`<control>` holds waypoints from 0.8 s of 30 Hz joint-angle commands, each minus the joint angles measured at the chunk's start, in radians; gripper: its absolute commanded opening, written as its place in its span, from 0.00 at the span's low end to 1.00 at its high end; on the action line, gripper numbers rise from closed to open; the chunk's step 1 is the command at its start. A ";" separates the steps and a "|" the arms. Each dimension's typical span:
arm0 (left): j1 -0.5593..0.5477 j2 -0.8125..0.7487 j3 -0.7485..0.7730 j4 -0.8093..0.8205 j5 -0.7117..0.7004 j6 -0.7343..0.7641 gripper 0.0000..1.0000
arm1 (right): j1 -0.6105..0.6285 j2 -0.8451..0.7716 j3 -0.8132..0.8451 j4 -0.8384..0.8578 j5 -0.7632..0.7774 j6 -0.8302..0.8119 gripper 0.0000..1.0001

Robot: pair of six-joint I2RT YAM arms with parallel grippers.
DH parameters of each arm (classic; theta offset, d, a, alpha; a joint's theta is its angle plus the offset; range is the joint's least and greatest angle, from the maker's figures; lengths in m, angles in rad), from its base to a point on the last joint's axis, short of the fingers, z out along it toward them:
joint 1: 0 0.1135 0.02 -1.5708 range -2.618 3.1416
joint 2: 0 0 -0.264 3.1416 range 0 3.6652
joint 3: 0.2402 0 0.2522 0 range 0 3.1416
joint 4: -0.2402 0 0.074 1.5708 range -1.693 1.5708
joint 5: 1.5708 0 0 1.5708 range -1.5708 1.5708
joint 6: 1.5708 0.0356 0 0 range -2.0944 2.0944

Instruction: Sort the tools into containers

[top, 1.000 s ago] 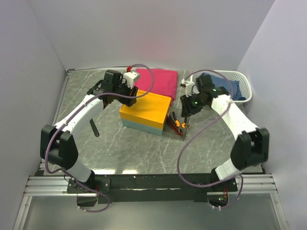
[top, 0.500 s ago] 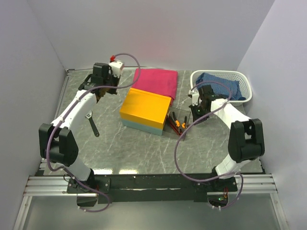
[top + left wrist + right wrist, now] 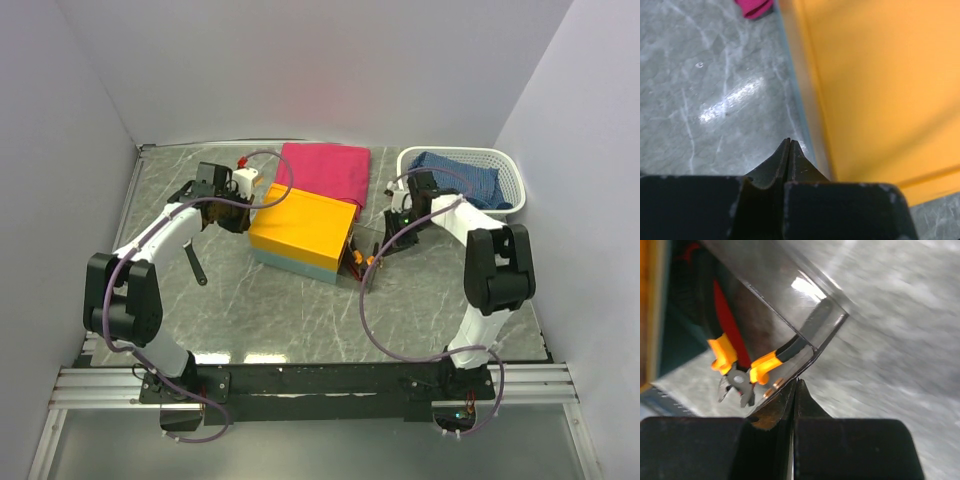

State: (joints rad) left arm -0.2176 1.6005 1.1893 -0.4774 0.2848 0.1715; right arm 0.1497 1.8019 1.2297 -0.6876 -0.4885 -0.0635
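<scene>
The box has an orange-yellow top and a pale teal base and stands mid-table. Its orange top fills the right of the left wrist view. My left gripper is shut and empty, low beside the box's left side, its tips over bare table. The clear drawer stands open at the box's right end. In it lie orange-handled pliers and a red-handled tool. My right gripper is shut, its tip at the drawer's corner. A dark wrench lies left of the box.
A white slotted basket at the back right holds a blue cloth. A pink folded cloth lies behind the box. Grey walls close in on the left, the back and the right. More tools lie by the box's right end.
Both grippers have shut. The left one left the box's top, swung back-left, then dropped beside the box's left side. The right one came down to the clear drawer's corner.
</scene>
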 commanded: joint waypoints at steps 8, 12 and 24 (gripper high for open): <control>-0.005 0.001 0.050 -0.018 0.154 0.036 0.05 | 0.117 0.134 0.109 0.124 -0.349 0.221 0.00; -0.006 0.006 0.050 -0.023 0.171 0.036 0.05 | 0.145 0.180 0.139 0.169 -0.444 0.296 0.02; 0.015 -0.060 0.087 0.006 -0.322 -0.095 0.53 | 0.137 0.111 0.122 0.091 -0.406 0.223 0.28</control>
State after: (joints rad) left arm -0.2043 1.6020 1.2110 -0.5159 0.2306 0.1757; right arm 0.2661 2.0064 1.3361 -0.5388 -0.8490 0.2256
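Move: The drawer front is right at the right hand's shut fingertips, its middle about 3 cm left and 2 cm back. The pliers in the drawer lie some 6 cm left and 3 cm back of the hand, the box's middle about 22 cm left and 3 cm ahead. From the left hand, at the box's left side, the drawer front is roughly 33 cm right, 8 cm back and 8 cm lower. Right fingers, shut, push the drawer front about 10 cm left towards the box; then both grippers begin opening. ##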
